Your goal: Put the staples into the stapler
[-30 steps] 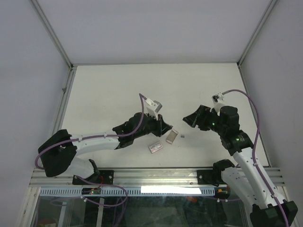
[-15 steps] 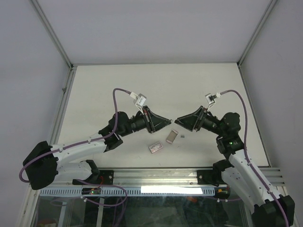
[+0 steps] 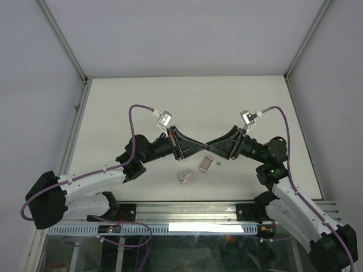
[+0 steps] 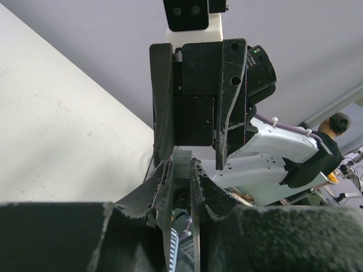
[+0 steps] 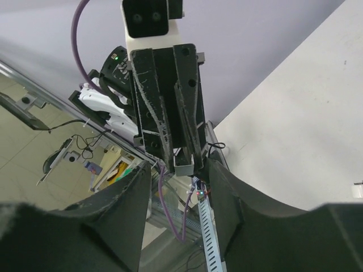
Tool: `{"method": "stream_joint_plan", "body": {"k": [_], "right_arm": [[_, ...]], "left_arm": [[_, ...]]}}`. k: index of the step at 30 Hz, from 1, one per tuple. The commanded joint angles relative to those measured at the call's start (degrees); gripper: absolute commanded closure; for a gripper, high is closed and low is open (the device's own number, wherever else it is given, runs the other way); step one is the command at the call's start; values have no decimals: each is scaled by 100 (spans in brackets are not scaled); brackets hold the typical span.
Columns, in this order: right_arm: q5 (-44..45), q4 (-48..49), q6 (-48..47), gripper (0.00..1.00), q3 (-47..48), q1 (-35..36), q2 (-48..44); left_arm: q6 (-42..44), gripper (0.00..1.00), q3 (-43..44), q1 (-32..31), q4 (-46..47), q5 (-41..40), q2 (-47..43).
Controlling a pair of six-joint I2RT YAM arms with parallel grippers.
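Note:
My left gripper (image 3: 202,147) is lifted above the table and shut on the staples (image 4: 182,162), a short ridged grey strip that sticks out past its fingertips. The right wrist view shows the staples (image 5: 185,168) end-on as a small grey channel. My right gripper (image 3: 209,145) faces the left one tip to tip. It is open, with one finger on each side of the strip's end and a gap on both sides. The stapler is not in view in any frame.
Below the meeting grippers, a grey-brown sleeve (image 3: 206,163) and a tiny grey piece (image 3: 219,164) lie on the table. A flat red-and-white box (image 3: 186,177) is nearer the front edge. A metal rail (image 3: 187,211) runs along that edge.
The left gripper has lifted from beside the sleeve and swung up. The right gripper has turned toward it. Their tips now meet in the air, and the right jaws have narrowed.

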Motion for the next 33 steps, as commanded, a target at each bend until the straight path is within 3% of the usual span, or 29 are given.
{"method": "stream_joint_plan", "body": {"k": [1,20,27,30,32,33], "right_arm": [[160,720,111,54,64,129,-24],[566,901,73,72,-30,266,33],[619,909,38,84,-39,299,40],[650,745,-40,88,-9,296,20],[650,373,-64,88,107,294,-9],[708,115,-604,89,192,294,-35]], "left_arm": [[-63,85,2,68,466,157,-144],[-88,85,-19,68,536,210,-196],[-71,84,-19,68,504,173,-203],[-63,73,-72,64,450,49,-240],[-55,51,-129,76,409,-74,-319],[-35,42,-141,88,307,-158,-390]]}}
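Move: The staples are a short strip already pinched in the left fingertips, about 1 cm to the right of the left hand point; the right fingertips wait half open some 3 cm to its right, nearly level. From the right hand, the strip lies about 2 cm to the left and 1 cm up. Some 18 cm below the left hand stand the open tray, 3 cm ahead and 3 cm right, and the staple box, 2 cm back and 5 cm left. With the two hands nose to nose in the air, the right hand eases up about 1.5 cm towards the staple strip and then stays there, its half-open fingers closing steadily until they pinch the strip's free end. The left hand keeps its hold almost still, drifting up and back by under 1 cm, and only once the right fingers have shut does it spread its own to nearly half open and let go, without yet drawing away. ##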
